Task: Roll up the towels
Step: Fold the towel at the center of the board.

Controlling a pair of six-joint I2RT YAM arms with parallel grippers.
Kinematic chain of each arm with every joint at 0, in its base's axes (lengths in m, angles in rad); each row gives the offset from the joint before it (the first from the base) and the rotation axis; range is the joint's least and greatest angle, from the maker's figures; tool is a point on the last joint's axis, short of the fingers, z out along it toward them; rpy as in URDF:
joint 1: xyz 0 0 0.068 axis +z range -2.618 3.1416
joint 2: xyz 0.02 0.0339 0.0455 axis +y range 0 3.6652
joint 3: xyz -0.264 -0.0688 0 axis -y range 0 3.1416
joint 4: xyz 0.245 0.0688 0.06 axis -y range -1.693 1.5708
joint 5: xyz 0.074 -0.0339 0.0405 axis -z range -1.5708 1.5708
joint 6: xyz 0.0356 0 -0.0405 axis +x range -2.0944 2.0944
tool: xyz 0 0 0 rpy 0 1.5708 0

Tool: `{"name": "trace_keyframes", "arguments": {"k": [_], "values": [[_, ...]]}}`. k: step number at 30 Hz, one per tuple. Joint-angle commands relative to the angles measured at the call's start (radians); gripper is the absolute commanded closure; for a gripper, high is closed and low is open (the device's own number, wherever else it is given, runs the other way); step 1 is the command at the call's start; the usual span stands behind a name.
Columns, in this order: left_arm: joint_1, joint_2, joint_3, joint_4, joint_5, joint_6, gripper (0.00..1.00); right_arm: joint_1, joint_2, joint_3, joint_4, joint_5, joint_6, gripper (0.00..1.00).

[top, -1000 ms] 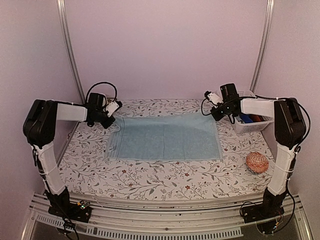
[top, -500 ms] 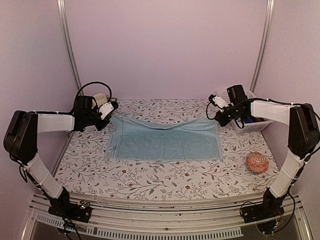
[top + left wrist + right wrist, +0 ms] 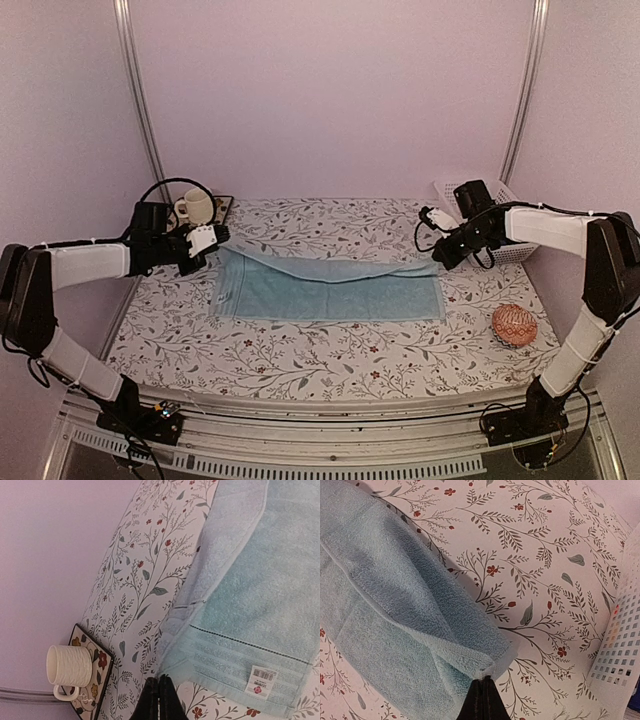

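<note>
A pale light blue towel (image 3: 330, 292) lies spread on the floral table, its far edge lifted and folded toward the near side. My left gripper (image 3: 212, 241) is shut on the towel's far left corner, and the black tips (image 3: 160, 681) pinch the cloth (image 3: 240, 605) well above the table. My right gripper (image 3: 437, 256) is shut on the far right corner; in the right wrist view the fingers (image 3: 485, 682) nip a bunched fold of towel (image 3: 395, 605). A white tag (image 3: 262, 681) shows on the left hem.
A white ribbed cup (image 3: 196, 207) stands on a floral tile (image 3: 92, 680) at the back left. A white mesh basket (image 3: 520, 250) sits at the back right, close to my right gripper. An orange-pink patterned ball (image 3: 514, 325) rests near the right front.
Both grippers have pulled the towel's far edge toward the near side, so the towel looks narrower. The left arm swung outward, uncovering the cup.
</note>
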Motion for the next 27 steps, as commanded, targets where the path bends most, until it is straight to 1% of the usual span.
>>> {"name": "trace_keyframes", "arguments": {"k": [1,6,14,17,22,27], "values": [[0.01,-0.055,-0.036,-0.104,0.098,0.064,1.0,0.013,-0.05,-0.017,-0.051,-0.013,0.022,0.98],[0.01,-0.11,-0.059,-0.202,0.096,0.053,1.0,0.019,-0.096,-0.035,-0.075,-0.041,0.034,0.99],[0.013,-0.248,-0.169,-0.22,0.084,0.06,1.0,0.023,-0.161,-0.119,-0.058,-0.026,0.041,0.99],[0.012,-0.263,-0.179,-0.238,0.097,0.064,1.0,0.032,-0.162,-0.136,-0.065,-0.024,0.044,0.98],[0.011,-0.266,-0.188,-0.266,0.063,0.102,1.0,0.053,-0.175,-0.174,-0.064,0.014,0.055,0.98],[-0.016,-0.258,-0.253,-0.208,0.015,0.132,1.0,0.066,-0.17,-0.197,-0.055,0.016,0.06,0.98]]}}
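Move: I already hold the two far corners of the blue towel, raised over the board. From my left hand, the towel's near left corner lies about 13 cm back and 8 cm below, with the white mug some 18 cm ahead and 13 cm left. From my right hand, the near right corner is about 10 cm back and 7 cm below, the basket about 18 cm ahead and 20 cm right, and the red patterned ball about 11 cm back and 21 cm right. I keep both corners pinched and draw the raised edge back over the towel towards its near edge. My left hand travels about 9 cm, sinking some 3 cm and tipping its fingers a little further down. My right goes back about 6 cm, lifting slightly midway before dipping to end about 2 cm lower. ##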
